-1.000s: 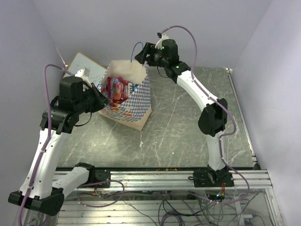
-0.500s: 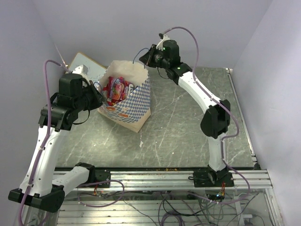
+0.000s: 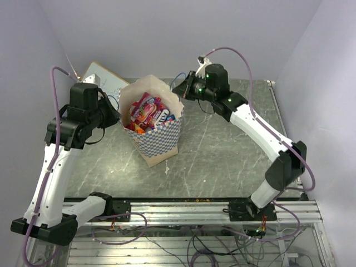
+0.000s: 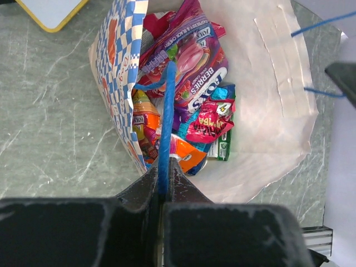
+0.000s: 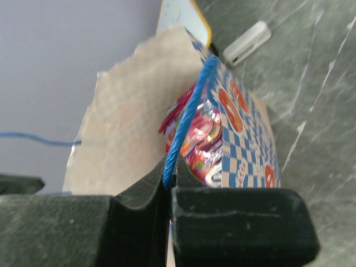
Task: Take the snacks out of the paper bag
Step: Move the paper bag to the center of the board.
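The paper bag [image 3: 161,142] stands upright on the table with its mouth pulled wide between my two grippers. Several bright snacks [image 3: 147,111] lie inside: a large red-pink packet [image 4: 189,61], an orange one [image 4: 186,157], a small red one [image 4: 211,123] and a green one [image 4: 223,146]. My left gripper [image 4: 163,169] is shut on a blue cord handle [image 4: 167,105] at the bag's left rim [image 3: 115,110]. My right gripper [image 5: 168,178] is shut on the other blue cord handle [image 5: 192,108] at the right rim [image 3: 179,92]. The bag's tan inside [image 5: 128,128] faces the right wrist camera.
A wooden-framed whiteboard [image 3: 100,78] lies behind the bag at the back left, its corner in the left wrist view [image 4: 53,8]. A small white block [image 5: 247,41] lies on the table beside it. The grey marbled table [image 3: 222,150] stretches to the right and front.
My right gripper has shut on the bag's cord handle and pulled it to the front. The bag has turned with its mouth spread wide. The left gripper has kept its hold.
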`<state>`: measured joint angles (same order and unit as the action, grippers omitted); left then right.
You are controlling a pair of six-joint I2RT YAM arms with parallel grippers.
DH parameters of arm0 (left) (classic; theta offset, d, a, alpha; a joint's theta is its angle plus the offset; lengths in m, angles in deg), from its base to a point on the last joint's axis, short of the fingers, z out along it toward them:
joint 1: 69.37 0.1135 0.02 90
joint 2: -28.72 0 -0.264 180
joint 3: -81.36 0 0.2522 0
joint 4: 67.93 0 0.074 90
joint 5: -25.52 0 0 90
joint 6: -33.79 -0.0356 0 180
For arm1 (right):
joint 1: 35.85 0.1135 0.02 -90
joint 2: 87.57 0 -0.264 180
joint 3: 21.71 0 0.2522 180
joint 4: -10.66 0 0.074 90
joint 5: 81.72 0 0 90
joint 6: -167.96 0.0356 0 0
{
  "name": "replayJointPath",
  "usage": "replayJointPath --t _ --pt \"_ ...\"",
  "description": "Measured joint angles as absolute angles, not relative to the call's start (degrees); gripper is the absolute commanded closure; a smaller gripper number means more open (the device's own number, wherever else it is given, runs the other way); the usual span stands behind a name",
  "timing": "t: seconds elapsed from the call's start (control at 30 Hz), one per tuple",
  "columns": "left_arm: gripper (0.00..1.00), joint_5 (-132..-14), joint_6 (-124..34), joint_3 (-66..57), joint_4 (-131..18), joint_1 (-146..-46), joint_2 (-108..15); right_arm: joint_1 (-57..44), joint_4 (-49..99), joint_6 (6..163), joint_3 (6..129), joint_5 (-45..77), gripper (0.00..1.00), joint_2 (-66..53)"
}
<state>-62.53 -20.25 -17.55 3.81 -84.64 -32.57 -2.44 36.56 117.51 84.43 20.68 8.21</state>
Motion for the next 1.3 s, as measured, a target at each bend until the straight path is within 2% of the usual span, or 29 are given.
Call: replayJointPath --t 0.2,0.53,0.6,0.67,0.8,0.9,0.97,1.3 --pt "0.93 -62.64 -18.02 -18.40 5.69 -84.64 -33.56 2.83 39.40 120.11 73.74 18.23 1.00 -3.15" --pt "0.93 -62.94 -15.81 -21.15 8.09 -84.64 -34.28 8.51 43.88 122.49 65.11 14.21 0.99 -15.54" --pt "0.90 -63.12 -15.64 -21.20 8.16 -84.64 -34.28 8.53 44.61 122.54 64.02 13.93 0.89 -16.42" --pt "0.83 -63.20 -15.35 -21.20 8.14 -84.64 -34.28 8.60 45.50 122.36 63.58 13.47 0.76 -17.05" --pt "0.65 -63.60 -14.59 -21.20 7.44 -84.64 -34.13 8.57 46.25 119.76 63.62 11.46 0.27 -18.78" --pt "0.53 -64.78 -13.84 -21.18 6.95 -84.64 -33.51 8.57 48.06 116.83 63.80 9.93 0.01 -20.37" --pt "0.46 -65.83 -13.58 -21.18 6.95 -84.64 -33.05 8.57 49.22 115.83 63.82 9.27 0.00 -21.34" --pt "0.28 -67.93 -11.66 -21.18 6.89 -84.64 -32.79 8.57 53.63 116.11 63.80 5.65 0.00 -27.94"
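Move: The paper bag hangs by its two blue handles, one already pinched in each hand. Its middle is about 10 cm left, 6 cm back and 17 cm below the right hand; from the left hand it is roughly 15 cm right, 7 cm ahead and 17 cm down. The snacks fill its middle, some 14 cm below the right hand. The whiteboard lies around 28 cm ahead and 10 cm left of the left hand. The paper bag is hauled towards the robot by its right-hand handle: the right hand, still pinching it, sweeps back about 14 cm and slightly right, while the left keeps hold of its handle almost in place. Then both sets of fingers open and let go, the right drifting another 6 cm rightwards and a little back and up, the left easing slightly up and right. ##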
